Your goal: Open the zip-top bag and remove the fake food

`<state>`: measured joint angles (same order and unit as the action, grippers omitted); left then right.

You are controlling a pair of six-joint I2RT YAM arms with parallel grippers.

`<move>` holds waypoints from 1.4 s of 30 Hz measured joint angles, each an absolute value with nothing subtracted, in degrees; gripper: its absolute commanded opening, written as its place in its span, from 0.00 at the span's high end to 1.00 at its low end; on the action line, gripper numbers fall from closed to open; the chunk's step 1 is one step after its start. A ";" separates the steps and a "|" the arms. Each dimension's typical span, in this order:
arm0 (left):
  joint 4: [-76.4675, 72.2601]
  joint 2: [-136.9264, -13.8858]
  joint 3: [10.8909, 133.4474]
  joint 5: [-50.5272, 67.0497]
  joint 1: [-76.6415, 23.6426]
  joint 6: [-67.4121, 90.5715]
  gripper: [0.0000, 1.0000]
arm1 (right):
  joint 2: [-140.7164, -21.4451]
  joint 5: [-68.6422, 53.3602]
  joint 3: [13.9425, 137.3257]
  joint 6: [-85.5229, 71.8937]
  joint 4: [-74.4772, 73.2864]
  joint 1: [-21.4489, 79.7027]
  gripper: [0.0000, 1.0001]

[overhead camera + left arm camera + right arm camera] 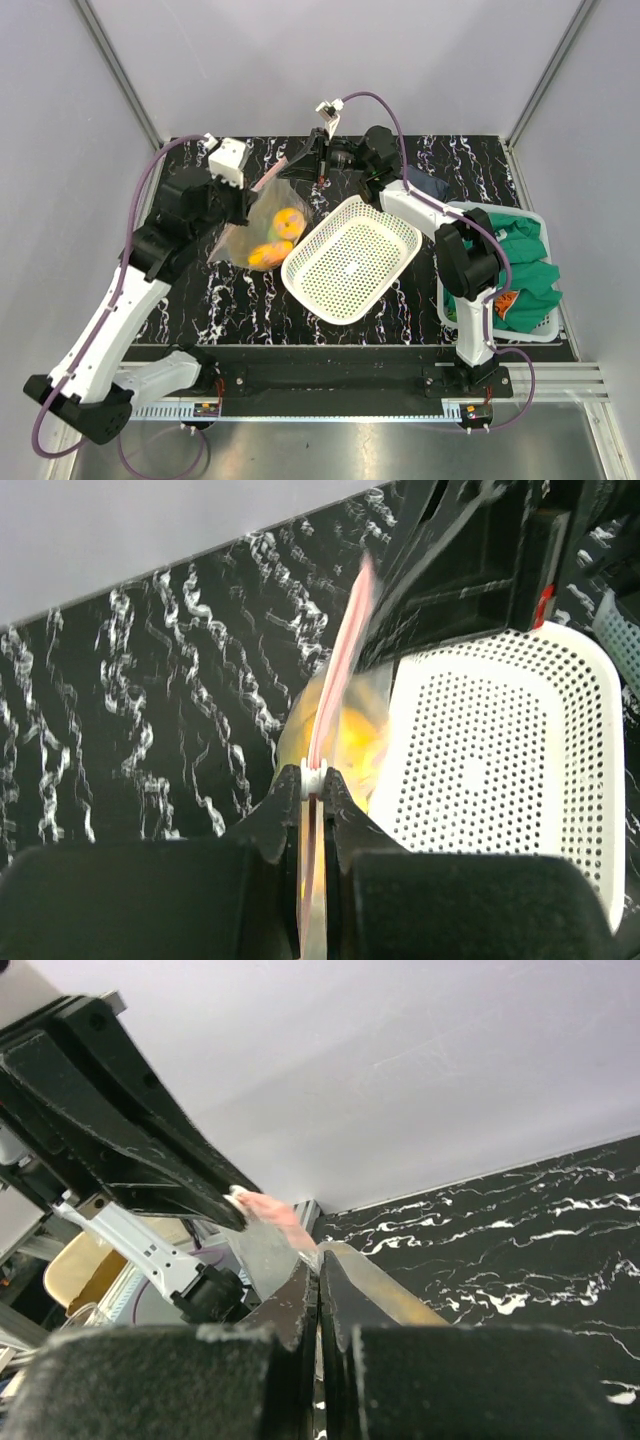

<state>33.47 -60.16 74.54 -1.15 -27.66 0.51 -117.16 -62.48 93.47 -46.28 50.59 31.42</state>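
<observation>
The clear zip-top bag (262, 228) hangs slightly off the black marbled table at the back left, its pinkish zip strip (345, 650) stretched taut between both grippers. Orange and yellow fake food (280, 238) lies inside it, showing as a yellow glow (352, 742) in the left wrist view. My left gripper (251, 197) is shut on the small white zip slider (315, 780) on the strip. My right gripper (304, 166) is shut on the bag's far corner (318, 1258), just below the pink strip end (268, 1212). Its black body (470, 560) shows beyond the strip.
A white mesh basket (385, 225) lies tilted just right of the bag, its rim (560, 640) close to the left gripper. At the right edge a second white basket (545, 335) holds green clothing (525, 255). A dark blue cloth (428, 185) lies behind the right arm. Grey walls enclose the table.
</observation>
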 measured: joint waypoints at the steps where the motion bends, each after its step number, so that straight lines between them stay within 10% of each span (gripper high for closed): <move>1: 34.44 -59.29 74.13 -1.80 -27.62 1.41 1.00 | -117.21 -62.06 93.47 -45.93 49.87 31.38 1.00; 24: 52.29 -41.45 66.04 -3.25 -26.74 18.94 0.99 | -122.87 -57.95 98.13 -39.00 38.96 28.77 1.00; 32: 57.49 -42.70 67.92 -2.22 -26.68 18.41 0.40 | -122.93 -58.19 98.26 -38.81 39.27 28.21 1.00; 42: 56.60 -62.61 92.29 -2.98 -26.09 11.94 0.41 | -124.90 -59.70 98.48 -41.82 43.11 26.57 1.00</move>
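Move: The left hand still pinches the white slider on the bag's pink zip strip. The strip's near end lies about 9 cm back, 8 cm to its left and 7 cm lower; the fake food hangs some 8 cm ahead, 1 cm right and 26 cm below it, and the white basket sits roughly 5 cm ahead, 21 cm right and 30 cm below. From the right hand, which pinches the far end, that near end is about 15 cm back, 15 cm left and 7 cm down. The left hand drags the slider along the strip towards its near end, about 11 cm back, bending left and down by some 5 cm each and tipping its fingers downward, then opens wide, lets go and lifts off forward and up. Meanwhile the right hand keeps its pinch on the far end and draws it forward about 7 cm, sinking some 5 cm, against the left's pull. ##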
